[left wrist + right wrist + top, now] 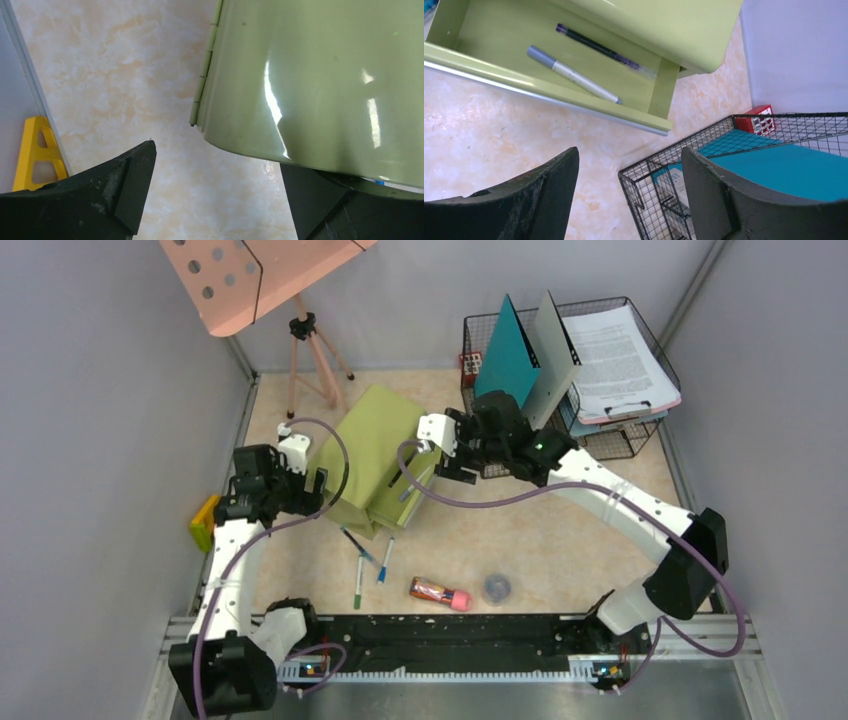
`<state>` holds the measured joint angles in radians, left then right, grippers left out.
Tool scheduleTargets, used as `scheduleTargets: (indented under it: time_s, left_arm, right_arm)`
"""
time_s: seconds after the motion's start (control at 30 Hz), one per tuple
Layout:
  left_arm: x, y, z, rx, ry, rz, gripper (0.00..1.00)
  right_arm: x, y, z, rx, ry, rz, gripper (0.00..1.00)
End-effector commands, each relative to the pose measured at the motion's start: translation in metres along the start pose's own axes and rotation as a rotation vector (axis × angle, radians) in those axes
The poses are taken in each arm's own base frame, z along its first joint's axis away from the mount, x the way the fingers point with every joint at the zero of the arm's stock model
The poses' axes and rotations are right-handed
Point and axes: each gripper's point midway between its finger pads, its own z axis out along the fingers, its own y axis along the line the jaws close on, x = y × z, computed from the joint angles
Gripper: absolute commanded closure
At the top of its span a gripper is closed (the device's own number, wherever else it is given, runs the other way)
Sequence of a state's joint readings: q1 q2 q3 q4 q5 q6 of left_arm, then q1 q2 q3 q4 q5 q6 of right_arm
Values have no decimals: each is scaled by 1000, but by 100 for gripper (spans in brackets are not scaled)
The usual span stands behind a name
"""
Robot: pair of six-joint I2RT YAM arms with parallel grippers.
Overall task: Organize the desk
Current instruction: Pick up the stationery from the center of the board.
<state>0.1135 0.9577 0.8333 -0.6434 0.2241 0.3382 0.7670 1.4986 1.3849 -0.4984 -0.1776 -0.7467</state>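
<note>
The desk (560, 540) is a beige marbled top. An olive-green drawer box (385, 450) stands left of its middle, its drawer (484, 35) pulled out with a silver pen (574, 75) and a dark purple pen (599, 47) lying inside. My right gripper (450, 455) hovers open and empty between the drawer and the wire basket (664, 195). Open and empty too, my left gripper (217, 175) sits at the box's left corner (320, 80), its right finger partly under the box's edge. Three loose pens (358, 545) (358, 582) (385, 562) lie in front of the box.
A red-and-pink tube (440, 592) and a small dark round thing (497, 587) lie near the front. The basket (600, 440) holds a teal folder (505, 355), a grey one and papers. A yellow piece (37, 150) rests by the left wall. A tripod (312, 365) stands at the back.
</note>
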Motion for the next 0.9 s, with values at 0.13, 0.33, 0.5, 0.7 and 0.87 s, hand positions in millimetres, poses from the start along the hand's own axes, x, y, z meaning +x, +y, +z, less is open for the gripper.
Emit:
scheduleTargets:
  time_s: [0.13,0.33,0.5,0.7,0.87]
  left_arm:
    - [-74,39,27,-103,-142,-93,3]
    - [-94,66,42,-206,-158,-165,3]
    - [-100,85,43,-296,-125,-222,3]
    - [-95,78,7,-311,-140,-173,2]
    - [-60,41,-20,-187,-141,24,2]
  right_arm:
    - [-11,-19,-29,79,-72,54,26]
    - [-1,-19,-36,93,-65,73,26]
    - [7,-24,-41,125,-79,145,24]
    - [19,-29,-51,148,-125,272,9]
    - [25,-22,-52,127,-144,342,4]
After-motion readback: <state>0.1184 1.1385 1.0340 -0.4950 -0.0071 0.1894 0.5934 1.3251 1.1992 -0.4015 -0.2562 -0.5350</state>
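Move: The green box stands about 17 cm to the left hand's right and 4 cm ahead, its middle some 5 cm lower; its near-left end is right beside the right-hand finger. The loose pens lie about 17 cm back and 16 cm right of that hand, 12 cm down. From the right hand those pens are about 19 cm back, 18 cm left and 20 cm down; the open drawer is about 8 cm left, 2 cm ahead, 15 cm below. Forward and somewhat left, after a slight dip, the left hand drives about 10 cm with its fingers wide open, the right-hand finger pushing against the near-left end of the green box while the wrist turns some 20 degrees counter-clockwise; then it draws back 3 cm, rising clear. Meanwhile the right hand backs off about 6 cm rightward from the drawer, turning clockwise and opening wider. ##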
